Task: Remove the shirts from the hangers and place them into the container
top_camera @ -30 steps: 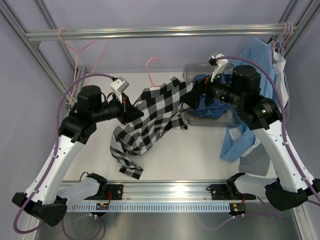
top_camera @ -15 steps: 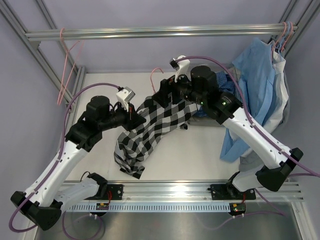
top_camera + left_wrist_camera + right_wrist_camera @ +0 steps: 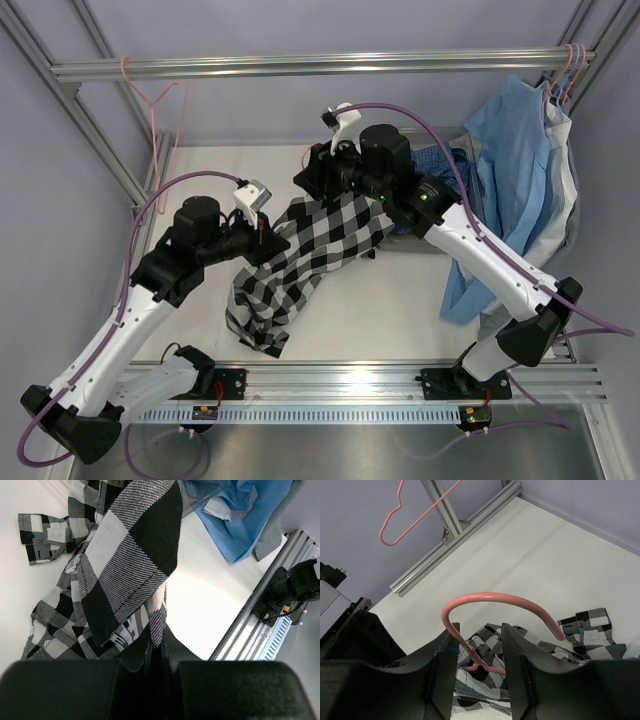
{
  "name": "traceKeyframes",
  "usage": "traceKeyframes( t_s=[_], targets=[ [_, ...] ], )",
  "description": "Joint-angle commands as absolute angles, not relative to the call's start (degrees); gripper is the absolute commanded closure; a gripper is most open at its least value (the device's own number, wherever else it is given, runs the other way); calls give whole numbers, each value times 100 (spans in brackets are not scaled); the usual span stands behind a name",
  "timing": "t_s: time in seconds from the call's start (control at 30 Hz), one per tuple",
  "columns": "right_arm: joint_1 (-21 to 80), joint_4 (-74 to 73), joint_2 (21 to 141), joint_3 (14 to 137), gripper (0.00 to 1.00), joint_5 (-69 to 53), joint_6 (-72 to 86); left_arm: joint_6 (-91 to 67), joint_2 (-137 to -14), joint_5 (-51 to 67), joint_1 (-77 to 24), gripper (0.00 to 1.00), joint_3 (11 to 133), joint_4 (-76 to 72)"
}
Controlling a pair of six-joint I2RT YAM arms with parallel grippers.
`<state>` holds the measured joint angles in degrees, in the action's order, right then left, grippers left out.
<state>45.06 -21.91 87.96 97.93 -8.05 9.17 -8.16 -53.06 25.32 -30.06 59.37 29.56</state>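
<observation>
The black-and-white check shirt [image 3: 310,250] hangs in a slant over the table, its lower end bunched near the front. My left gripper [image 3: 268,238] is shut on its edge; in the left wrist view the cloth [image 3: 135,555] runs straight into the closed gripper [image 3: 159,642]. The shirt's pink hanger [image 3: 490,597] pokes out of the collar. My right gripper [image 3: 480,630] is open, one finger on each side of the hanger's neck, and the wire touches the left finger. The dark blue shirt [image 3: 445,165] lies in the container [image 3: 405,238], behind my right arm.
A bare pink hanger [image 3: 150,100] hangs on the top rail at the left. Light blue and white garments [image 3: 520,130] hang at the right on more hangers [image 3: 570,60]. The metal rail [image 3: 330,380] runs along the front edge.
My right arm swung left from the container to the hanger's hook, and its jaws narrowed around the neck. My left gripper sank a little, still holding the check shirt.
</observation>
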Motion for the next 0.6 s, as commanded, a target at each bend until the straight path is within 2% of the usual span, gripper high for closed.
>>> traceKeyframes(
  t_s=[0.0,0.13,0.17,0.23,0.27,0.33,0.37,0.5,0.57],
  targets=[
    [4614,-1986,8929,9958,57,-800,958,-659,-5133,2443,-3032,100,5959,2566],
    [4667,-1960,8956,9774,68,-817,932,-650,-5133,2452,-3032,100,5950,2558],
    [4667,-1951,8947,9730,79,-791,906,-659,-5142,2478,-3032,100,5941,2540],
    [4685,-1890,8869,9581,91,-678,809,-677,-5150,2487,-3032,100,5924,2549],
    [4685,-1864,8833,9519,100,-642,756,-685,-5159,2487,-3032,90,5924,2584],
    [4685,-1750,8702,9309,100,-519,624,-799,-5159,2391,-3032,65,5906,2575],
    [4685,-1627,8658,9221,100,-484,546,-869,-5150,2338,-3032,44,5906,2558],
    [4685,-1407,8490,8860,100,-395,378,-1011,-5194,2233,-3032,22,6029,2514],
    [4685,-1328,8411,8684,100,-466,334,-1046,-5247,2206,-3032,16,6222,2514]
  ],
)
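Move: The hanger's neck already stands between the right hand's half-open fingers, straight ahead at 0, about 1 cm to its left and 1 cm below. From that hand, the middle of the checkered shirt is some 8 cm back, 2 left and 21 below; the container lies roughly 16 cm ahead, 31 right and 34 below. The left hand still pinches the shirt, whose middle is about 2 cm ahead, 7 right and 10 below; from this hand the neck is some 10 cm ahead, 8 right and 10 higher. The right fingers shut on the pink hanger's neck while that hand eases slightly left and down; with the neck pinched, the hand then sinks quickly, about 7 to 8 cm in all, its fingertips tipping some 10 degrees downward. Meanwhile the left hand stays in place and spreads its fingers nearly wide, letting go of the checkered cloth. ##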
